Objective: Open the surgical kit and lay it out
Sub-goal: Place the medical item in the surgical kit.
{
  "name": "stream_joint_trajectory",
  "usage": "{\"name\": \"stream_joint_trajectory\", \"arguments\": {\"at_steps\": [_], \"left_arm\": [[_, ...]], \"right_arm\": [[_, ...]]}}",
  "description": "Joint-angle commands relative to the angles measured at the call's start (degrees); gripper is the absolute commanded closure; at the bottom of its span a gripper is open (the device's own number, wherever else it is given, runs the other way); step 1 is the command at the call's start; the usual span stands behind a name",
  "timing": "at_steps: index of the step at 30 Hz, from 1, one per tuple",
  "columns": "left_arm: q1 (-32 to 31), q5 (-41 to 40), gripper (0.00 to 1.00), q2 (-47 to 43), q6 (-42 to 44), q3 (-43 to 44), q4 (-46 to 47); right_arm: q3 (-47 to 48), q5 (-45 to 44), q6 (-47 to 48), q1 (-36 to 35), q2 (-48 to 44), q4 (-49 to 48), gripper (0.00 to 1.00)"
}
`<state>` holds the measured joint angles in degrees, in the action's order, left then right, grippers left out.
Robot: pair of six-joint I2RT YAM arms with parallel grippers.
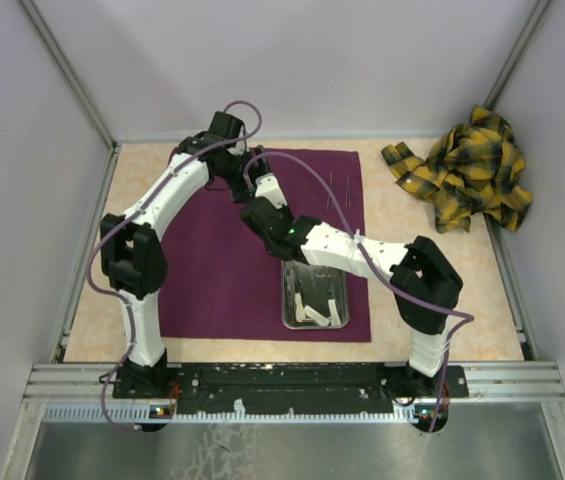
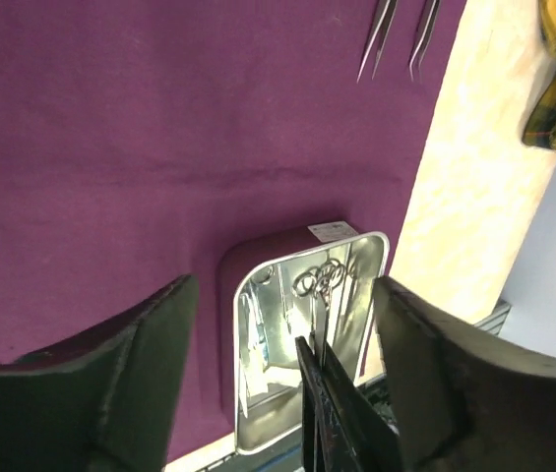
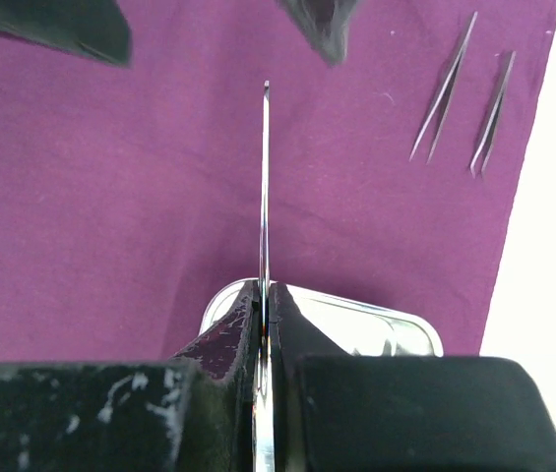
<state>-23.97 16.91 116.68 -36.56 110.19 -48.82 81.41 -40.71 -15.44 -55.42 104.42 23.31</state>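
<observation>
The surgical kit's dark purple cloth (image 1: 212,270) lies spread flat on the table. A shiny steel tray (image 1: 314,297) with small white pieces in it rests on the cloth's near right part. Two forceps (image 3: 445,88) lie side by side near the cloth's far right corner. My right gripper (image 3: 266,290) hovers over the far part of the cloth, shut on a thin steel instrument (image 3: 265,177) seen edge-on, its tip pointing at my left gripper. The left gripper (image 2: 285,295) is open around that tip, fingers (image 2: 150,344) well clear of it.
A crumpled yellow and black plaid cloth (image 1: 467,170) sits at the table's far right. Grey walls close in the table on three sides, and an aluminium rail (image 1: 292,380) carrying both arm bases runs along the near edge.
</observation>
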Motion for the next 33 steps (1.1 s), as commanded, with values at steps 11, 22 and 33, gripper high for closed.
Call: {"name": "stream_joint_trajectory", "arguments": {"at_steps": [11, 22, 33], "left_arm": [[7.2, 3.2, 0.01, -24.9, 7.9, -21.4, 15.4], [7.4, 3.4, 0.01, -40.3, 9.6, -40.7, 17.8], [7.4, 5.0, 0.01, -45.3, 9.1, -45.6, 17.6]], "right_arm": [[6.8, 19.9, -5.3, 18.6, -0.5, 3.3, 1.0], [32.4, 25.3, -2.9, 27.5, 21.2, 13.7, 1.0], [39.0, 25.5, -4.4, 28.1, 29.3, 16.8, 1.0]]}}
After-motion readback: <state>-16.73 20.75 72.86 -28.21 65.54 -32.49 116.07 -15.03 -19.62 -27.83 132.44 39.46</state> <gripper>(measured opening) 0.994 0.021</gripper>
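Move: The right hand already holds the slim medical item; the bare cloth beside the two laid-out tweezers, where it is taken, lies about 17 cm ahead, 8 cm to this hand's right and 12 cm below. The left tweezers lie about 20 cm ahead and 13 cm right, the right tweezers 20 cm ahead and 18 cm right; the tray's middle is some 7 cm back and 7 cm right. From the left hand, that bare cloth is roughly 8 cm ahead, 9 cm right and 13 cm below. Keeping its grip on the medical item, the right hand swings forward about 16 cm and 8 cm to the right, away from the tray to beside the left tweezers, then sinks some 8 cm over the cloth, tipping its fingers further down by about 20 degrees and turning a little clockwise. The left hand, already off the item, opens the rest of the way, goes left and up, then draws back and settles partly down, clear of the handover. ##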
